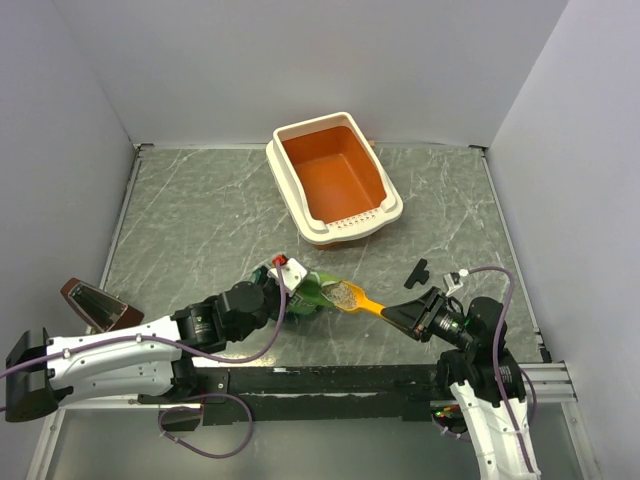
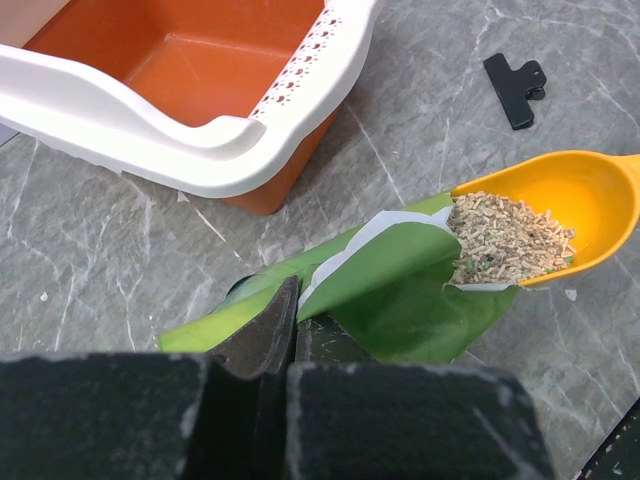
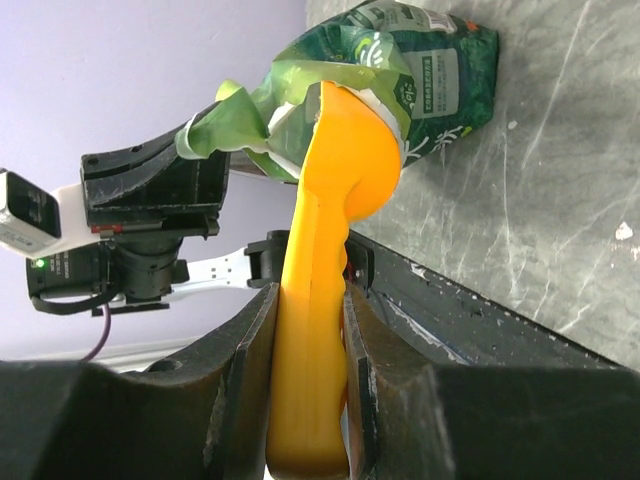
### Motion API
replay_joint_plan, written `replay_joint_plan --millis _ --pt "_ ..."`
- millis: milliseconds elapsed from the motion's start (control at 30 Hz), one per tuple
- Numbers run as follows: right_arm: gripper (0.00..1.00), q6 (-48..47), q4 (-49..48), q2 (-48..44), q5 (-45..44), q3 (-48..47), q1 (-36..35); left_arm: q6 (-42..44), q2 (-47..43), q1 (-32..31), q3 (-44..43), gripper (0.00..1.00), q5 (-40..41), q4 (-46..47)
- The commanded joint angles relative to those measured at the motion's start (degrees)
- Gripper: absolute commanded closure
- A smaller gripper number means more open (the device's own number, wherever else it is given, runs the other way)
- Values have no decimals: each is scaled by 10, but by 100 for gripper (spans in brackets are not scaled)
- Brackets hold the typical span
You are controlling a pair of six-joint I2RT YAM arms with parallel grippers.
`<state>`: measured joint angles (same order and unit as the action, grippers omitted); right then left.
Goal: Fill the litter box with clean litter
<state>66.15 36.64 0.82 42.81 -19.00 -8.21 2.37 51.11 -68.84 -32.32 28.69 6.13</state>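
Observation:
The litter box, orange inside with a cream rim, stands at the back middle of the table, and its floor shows bare orange. A green bag stands upright near the front. My left gripper is shut on the bag's mouth edge. An orange-yellow scoop sits at the bag's mouth, holding a heap of pale clean litter. My right gripper is shut on the scoop's handle.
A black binder clip lies on the table just right of the scoop. A brown object rests at the left edge by the wall. White walls enclose the table on three sides.

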Motion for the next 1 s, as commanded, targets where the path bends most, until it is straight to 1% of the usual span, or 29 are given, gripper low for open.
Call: replay_joint_plan --millis 0,200,567,767,967 --pt "100 -3 75 -178 -31 -36 5 -11 -22 -5 -2 99 -10 10" --pt "100 -4 85 -179 -37 -61 5 -15 -43 -7 1 99 -28 12" --pt "100 27 44 -173 -14 -79 5 -14 -71 -6 -11 99 -52 -2" --pt "100 37 10 -152 -3 -96 5 10 -96 -6 -79 99 -65 -60" --pt "100 31 -23 -107 6 -124 5 25 -106 -6 -146 99 -65 -118"
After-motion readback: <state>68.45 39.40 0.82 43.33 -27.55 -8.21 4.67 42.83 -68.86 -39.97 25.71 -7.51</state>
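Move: The yellow scoop's bowl lies about 9 cm right of the left hand, some 3 cm back and 3 cm lower. The right hand, on its handle, has the bag mouth about 13 cm to its left and 6 cm ahead, nearly level. The litter box is roughly 28 cm ahead and 8 cm right of the left hand, 14 cm below; a black clip lies some 15 cm ahead and 9 cm right of the right hand, 17 cm lower. Bag mouth and scoop go up together by about 5 cm, slowly at first and fastest at the end, the green lip still resting in the bowl. The left hand, keeping its pinch on the bag's top, also drifts some 2 cm left; the right keeps hold of the scoop handle and eases slightly back. ##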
